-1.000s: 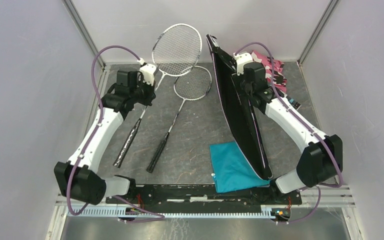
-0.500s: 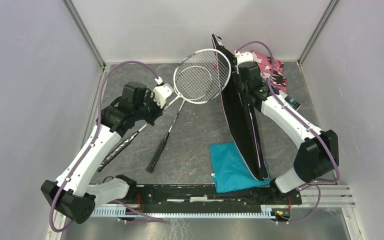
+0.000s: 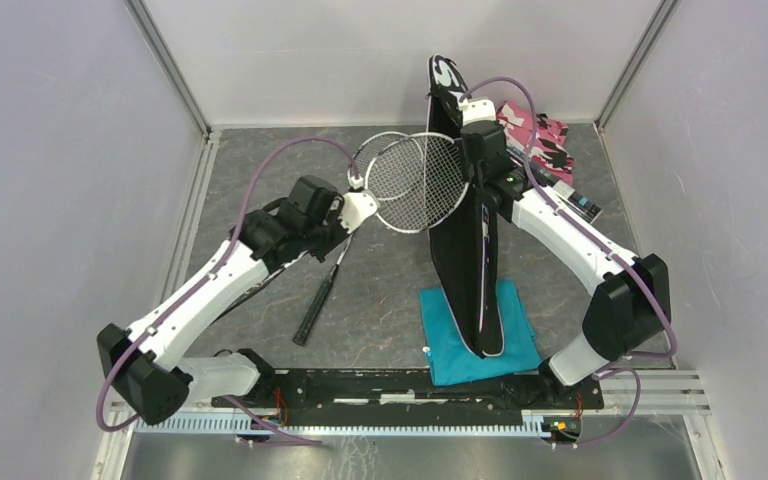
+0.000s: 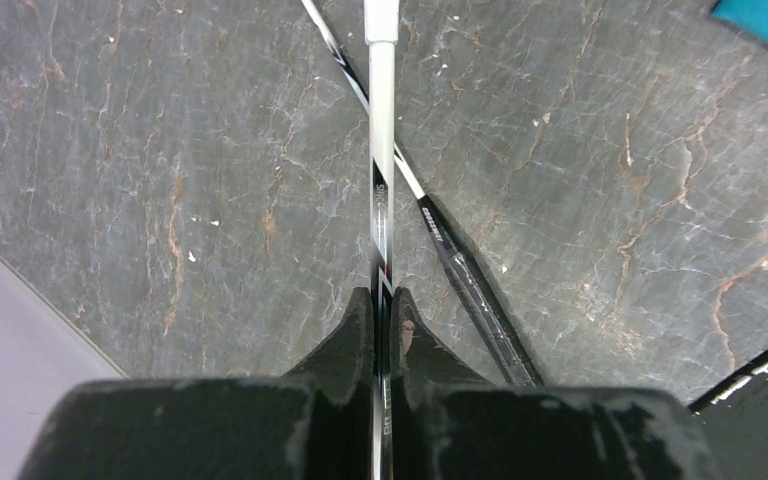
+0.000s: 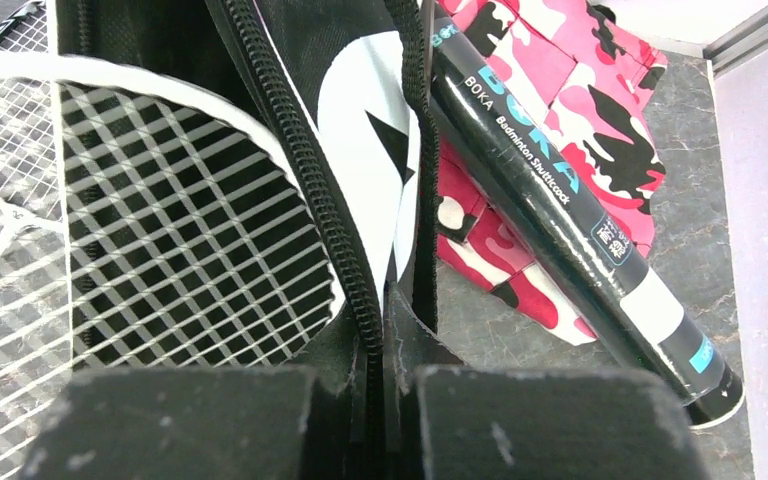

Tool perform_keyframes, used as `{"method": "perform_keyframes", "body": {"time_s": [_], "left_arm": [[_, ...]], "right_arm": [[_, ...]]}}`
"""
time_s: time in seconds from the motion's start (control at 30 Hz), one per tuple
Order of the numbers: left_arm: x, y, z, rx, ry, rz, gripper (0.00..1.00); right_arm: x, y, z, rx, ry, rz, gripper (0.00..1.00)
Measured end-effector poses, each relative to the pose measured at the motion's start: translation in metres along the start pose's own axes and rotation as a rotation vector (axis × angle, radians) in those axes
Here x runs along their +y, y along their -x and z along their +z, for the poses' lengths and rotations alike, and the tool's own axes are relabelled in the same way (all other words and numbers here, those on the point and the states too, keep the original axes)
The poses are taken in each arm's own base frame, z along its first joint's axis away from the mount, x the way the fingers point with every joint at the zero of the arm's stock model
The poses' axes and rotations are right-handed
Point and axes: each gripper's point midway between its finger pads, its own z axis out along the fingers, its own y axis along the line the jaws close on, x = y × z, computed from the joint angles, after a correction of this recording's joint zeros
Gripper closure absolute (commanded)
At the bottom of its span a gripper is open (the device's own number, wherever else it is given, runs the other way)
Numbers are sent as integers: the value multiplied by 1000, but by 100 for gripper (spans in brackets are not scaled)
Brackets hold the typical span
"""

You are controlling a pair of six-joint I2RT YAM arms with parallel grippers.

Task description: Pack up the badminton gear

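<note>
The black racquet-shaped bag (image 3: 470,260) stands on edge, its foot on the teal cloth. My right gripper (image 3: 472,165) (image 5: 378,315) is shut on the bag's zipper edge (image 5: 335,215) near the top. A raised racquet has its silver head (image 3: 422,183) (image 5: 160,220) against the bag's open side. My left gripper (image 3: 358,210) (image 4: 382,298) is shut on that racquet's thin shaft (image 4: 382,150). The second racquet lies on the table, its handle (image 3: 315,310) (image 4: 470,290) below the held one. The long black tube (image 3: 560,190) (image 5: 560,240) lies right of the bag. No shuttlecocks are in view.
The teal cloth (image 3: 460,345) lies at the near edge under the bag's foot. Pink-black camouflage fabric (image 3: 540,140) (image 5: 560,80) sits in the back right corner under the tube. Enclosure walls and metal rails (image 3: 195,200) border the dark stone table.
My left arm has swung the raised racquet right, so its head now meets the bag. My right gripper has turned the bag more upright and edge-on.
</note>
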Motion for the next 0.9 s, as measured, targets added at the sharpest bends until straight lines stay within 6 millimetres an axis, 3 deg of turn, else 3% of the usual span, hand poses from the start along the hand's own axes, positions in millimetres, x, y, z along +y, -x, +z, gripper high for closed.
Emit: {"method": "perform_keyframes", "body": {"time_s": [0.17,0.33,0.67,0.9], "left_arm": [[-13,1,29,87,-11,46,98],[-22,24,62,113,-22,15,98],[-40,66,131,41,-22,-299,98],[-55,94,163,-55,-71,-503,98]], "right_arm": [[13,-6,3,13,23,-2,100],[31,-12,5,27,71,9,100],[52,-33,21,97,110,69,100],[59,-43,32,146,151,123,100]]}}
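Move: The left hand holds the racket by its shaft; the slit mouth of the black bag lies about 25 cm to its right, some 13 cm farther out and roughly level. The other racket lies some 20 cm below, its middle 5 cm ahead and 4 cm right. The right hand pinches the zip edge, the mouth about 4 cm left, 5 cm back and 3 cm below it; the shuttlecock tube lies some 20 cm right, 2 cm ahead and 21 cm lower. Racket head leading, the left hand feeds it under the zip edge into the bag's mouth: it sinks a little first, then sweeps right and forward while still lowering, some 15 cm rightward, swinging the racket about 20 degrees counter-clockwise. The right hand keeps its pinch on the edge and brings the bag down and left about 5 cm to meet it, tipping its fingers slightly downward. ##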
